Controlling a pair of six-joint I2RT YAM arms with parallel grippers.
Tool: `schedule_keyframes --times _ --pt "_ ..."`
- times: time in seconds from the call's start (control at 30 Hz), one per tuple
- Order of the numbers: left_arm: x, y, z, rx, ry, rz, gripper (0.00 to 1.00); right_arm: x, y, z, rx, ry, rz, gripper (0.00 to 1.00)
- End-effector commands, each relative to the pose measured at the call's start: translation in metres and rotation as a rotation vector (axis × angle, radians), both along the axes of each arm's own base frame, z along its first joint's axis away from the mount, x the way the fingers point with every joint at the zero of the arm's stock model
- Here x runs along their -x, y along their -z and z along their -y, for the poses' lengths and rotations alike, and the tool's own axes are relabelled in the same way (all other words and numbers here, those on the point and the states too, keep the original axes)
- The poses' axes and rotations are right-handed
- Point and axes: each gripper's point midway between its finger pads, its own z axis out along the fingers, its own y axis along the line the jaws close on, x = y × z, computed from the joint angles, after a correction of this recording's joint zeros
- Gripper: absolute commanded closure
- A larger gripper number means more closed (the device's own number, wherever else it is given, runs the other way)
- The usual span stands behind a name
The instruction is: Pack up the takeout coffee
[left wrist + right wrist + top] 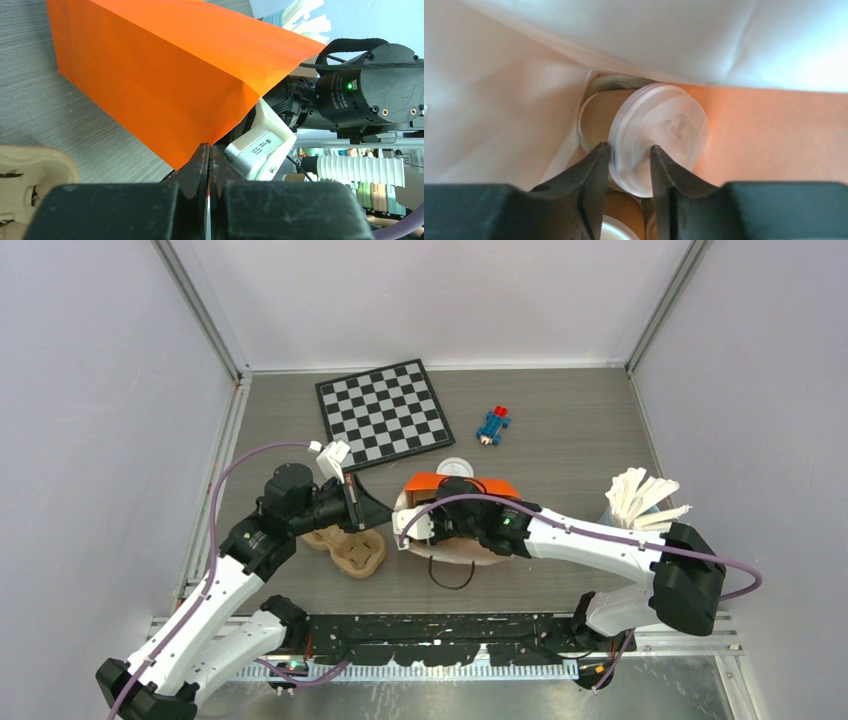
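An orange paper bag (462,483) stands upright at mid-table, its white inside (514,100) filling the right wrist view. My left gripper (210,150) is shut on the bag's edge (200,135), holding the mouth up. My right gripper (629,150) reaches into the bag, jaws apart. Just beyond its fingertips lies a takeout coffee on its side, white lid (659,130) facing me; no firm grip on it shows. A second brown cup (629,210) lies under the fingers. A round white lid (453,467) shows behind the bag.
A tan pulp cup tray (350,548) sits under my left wrist. A chessboard (380,412) and a blue-and-red toy (493,425) lie at the back. A tumbler of pale sticks (640,498) stands at the right. A black cord loop (452,575) lies in front of the bag.
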Motion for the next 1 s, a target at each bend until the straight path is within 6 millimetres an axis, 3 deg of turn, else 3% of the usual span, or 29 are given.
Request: schedule_keyframes --times 0.0,0.2,0.4,0.7,0.97 --pt "0.007 -0.027 0.008 0.080 0.054 0.065 1.00 0.002 0.007 -0.002 0.023 -0.025 0.000 0.65" --pt "0.006 -0.025 0.008 0.076 0.053 0.060 1.00 0.003 0.000 -0.001 0.024 -0.030 -0.003 0.77" --pt "0.005 -0.021 0.007 0.066 0.043 0.050 1.00 0.019 -0.001 -0.002 0.006 -0.056 -0.076 0.91" --pt "0.001 -0.018 0.004 0.062 0.005 0.036 1.00 0.011 -0.023 -0.002 -0.025 -0.025 -0.012 0.94" --pt "0.003 -0.016 0.006 0.067 0.014 0.023 1.00 0.008 -0.026 0.003 -0.005 -0.042 0.081 0.94"
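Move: The right hand reaches down inside the bag, its fingers open around the lid rim of the tipped coffee; that cup's middle is roughly 1 cm ahead, 3 cm left and 4 cm below. A second coffee lies about 2 cm ahead, 2 cm right and 7 cm below the hand. The bag corner pinched by the left hand is some 5 cm back, 12 cm left and 10 cm above it. From the left hand the tipped coffee is about 6 cm ahead, 10 cm right and 15 cm down. The right hand first stays put deep in the bag and closes its fingers from about half open to just over a quarter, where they stop on the tipped coffee's lid rim and pinch it with one pad on either side. With that grip kept, it draws back about 1 cm towards the robot, then begins to rise, about half a centimetre, with hardly any wrist turn, while the shut left fingers keep hold of the bag's corner and stay nearly still. ##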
